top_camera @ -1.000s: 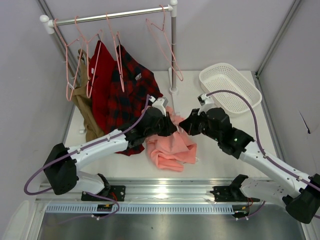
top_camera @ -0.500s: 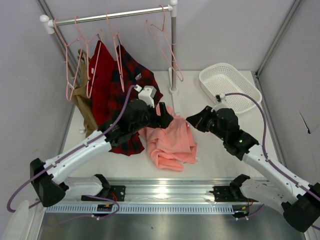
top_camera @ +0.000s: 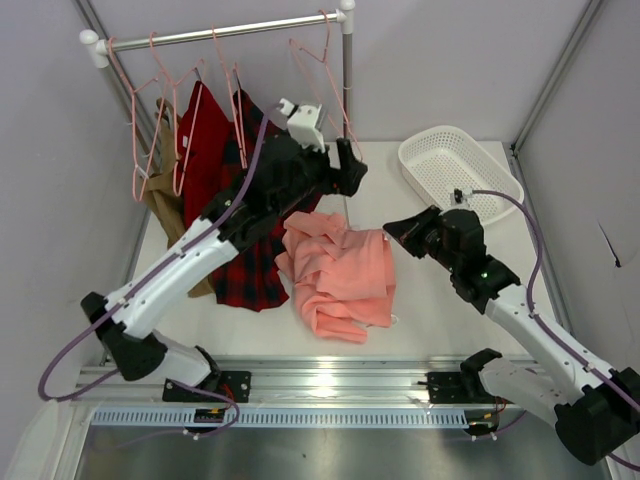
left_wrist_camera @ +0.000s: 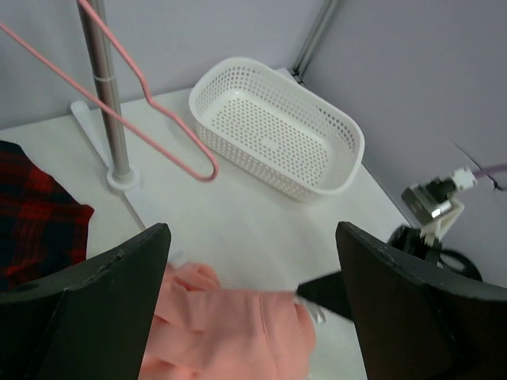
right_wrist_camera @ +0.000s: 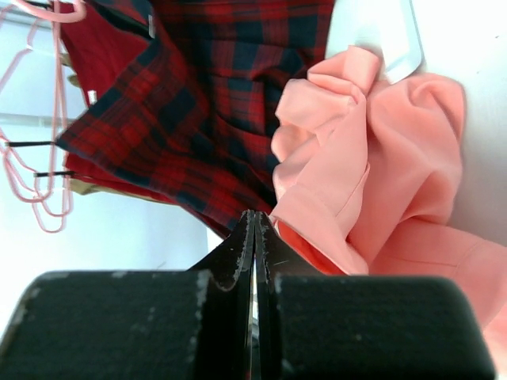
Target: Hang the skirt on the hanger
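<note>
The salmon-pink skirt (top_camera: 345, 270) lies crumpled on the table's middle; it also shows in the left wrist view (left_wrist_camera: 230, 332) and the right wrist view (right_wrist_camera: 396, 158). My right gripper (top_camera: 390, 230) (right_wrist_camera: 254, 214) is shut, pinching the skirt's upper right edge low over the table. My left gripper (top_camera: 352, 165) (left_wrist_camera: 253, 301) is open and empty, raised above the skirt's far side. An empty pale-pink wire hanger (top_camera: 325, 90) (left_wrist_camera: 142, 87) hangs at the right end of the rail, just beyond the left gripper.
A white rail (top_camera: 220, 33) on a post (top_camera: 347, 100) carries several more pink hangers, a plaid shirt (top_camera: 255, 220), a red garment (top_camera: 200, 150) and a tan one (top_camera: 170, 215). A white basket (top_camera: 410, 150) stands at the back right.
My left arm let go of the skirt and rose up and back toward the right-hand hanger. My right gripper drew back to the right with the skirt's edge, spreading the cloth.
</note>
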Tool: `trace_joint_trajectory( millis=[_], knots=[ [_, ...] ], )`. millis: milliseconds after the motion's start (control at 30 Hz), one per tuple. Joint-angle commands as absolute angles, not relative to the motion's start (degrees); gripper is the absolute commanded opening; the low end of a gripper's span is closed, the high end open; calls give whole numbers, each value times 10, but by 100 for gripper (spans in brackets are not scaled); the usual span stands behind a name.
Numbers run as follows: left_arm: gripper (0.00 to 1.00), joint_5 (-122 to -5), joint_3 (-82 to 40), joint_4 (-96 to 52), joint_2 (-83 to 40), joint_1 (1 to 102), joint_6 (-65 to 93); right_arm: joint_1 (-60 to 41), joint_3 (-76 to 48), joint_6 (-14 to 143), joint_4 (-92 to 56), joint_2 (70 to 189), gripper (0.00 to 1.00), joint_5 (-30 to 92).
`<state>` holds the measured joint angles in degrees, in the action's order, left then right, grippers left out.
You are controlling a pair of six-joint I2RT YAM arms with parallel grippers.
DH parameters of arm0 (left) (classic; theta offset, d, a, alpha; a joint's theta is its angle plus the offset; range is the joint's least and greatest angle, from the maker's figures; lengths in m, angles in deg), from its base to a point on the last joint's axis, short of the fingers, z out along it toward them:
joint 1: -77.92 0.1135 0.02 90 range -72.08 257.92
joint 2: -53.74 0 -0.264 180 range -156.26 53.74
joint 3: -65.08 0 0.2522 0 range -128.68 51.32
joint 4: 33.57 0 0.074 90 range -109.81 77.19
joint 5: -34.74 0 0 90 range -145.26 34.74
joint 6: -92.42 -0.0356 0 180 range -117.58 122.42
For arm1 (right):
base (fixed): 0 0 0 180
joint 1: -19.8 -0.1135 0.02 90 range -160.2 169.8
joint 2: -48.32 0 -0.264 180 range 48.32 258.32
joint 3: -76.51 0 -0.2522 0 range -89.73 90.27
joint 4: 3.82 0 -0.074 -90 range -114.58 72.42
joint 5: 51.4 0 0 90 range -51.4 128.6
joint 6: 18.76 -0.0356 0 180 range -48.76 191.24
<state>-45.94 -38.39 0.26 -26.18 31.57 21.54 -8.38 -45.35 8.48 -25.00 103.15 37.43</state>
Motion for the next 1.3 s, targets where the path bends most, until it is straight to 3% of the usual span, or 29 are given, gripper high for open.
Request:
trace_joint_trajectory(
  millis=[0,400,833,1067,1267],
  knots=[
    [91,-415,-475,26,-322,318,202,-81,-415,114,-218,1036,0,369],
    [87,-286,-665,74,-483,349,305,-81,-409,172,-254,1003,0,397],
    [83,-160,-803,31,-621,350,248,-78,-413,195,-265,1001,0,377],
    [68,-53,-818,51,-648,359,201,-69,-412,198,-260,1006,0,360],
    [63,-30,-815,58,-647,376,169,-61,-417,196,-256,1013,0,353]
  ],
)
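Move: The empty pink hanger at the rail's right end hangs about 20 cm ahead of the left hand and some 2 cm to its left, at about hand height; the upright post stands roughly 30 cm ahead and 3 cm right. The plaid shirt hangs about 15 cm ahead and 18 cm left, lower down, and the skirt lies about 32 cm straight below. From the right hand the hanger is some 23 cm ahead, 11 cm left and 14 cm higher. Forward goes the left hand, about 18 cm to the empty hanger, first rising and veering right a little, then sinking slightly and easing left. The wrist swings some 40 degrees counter-clockwise so the fingers point ahead, and they part-close around the hanger's near arm without shutting on it. The right hand stays by, still pinching the skirt's edge. ##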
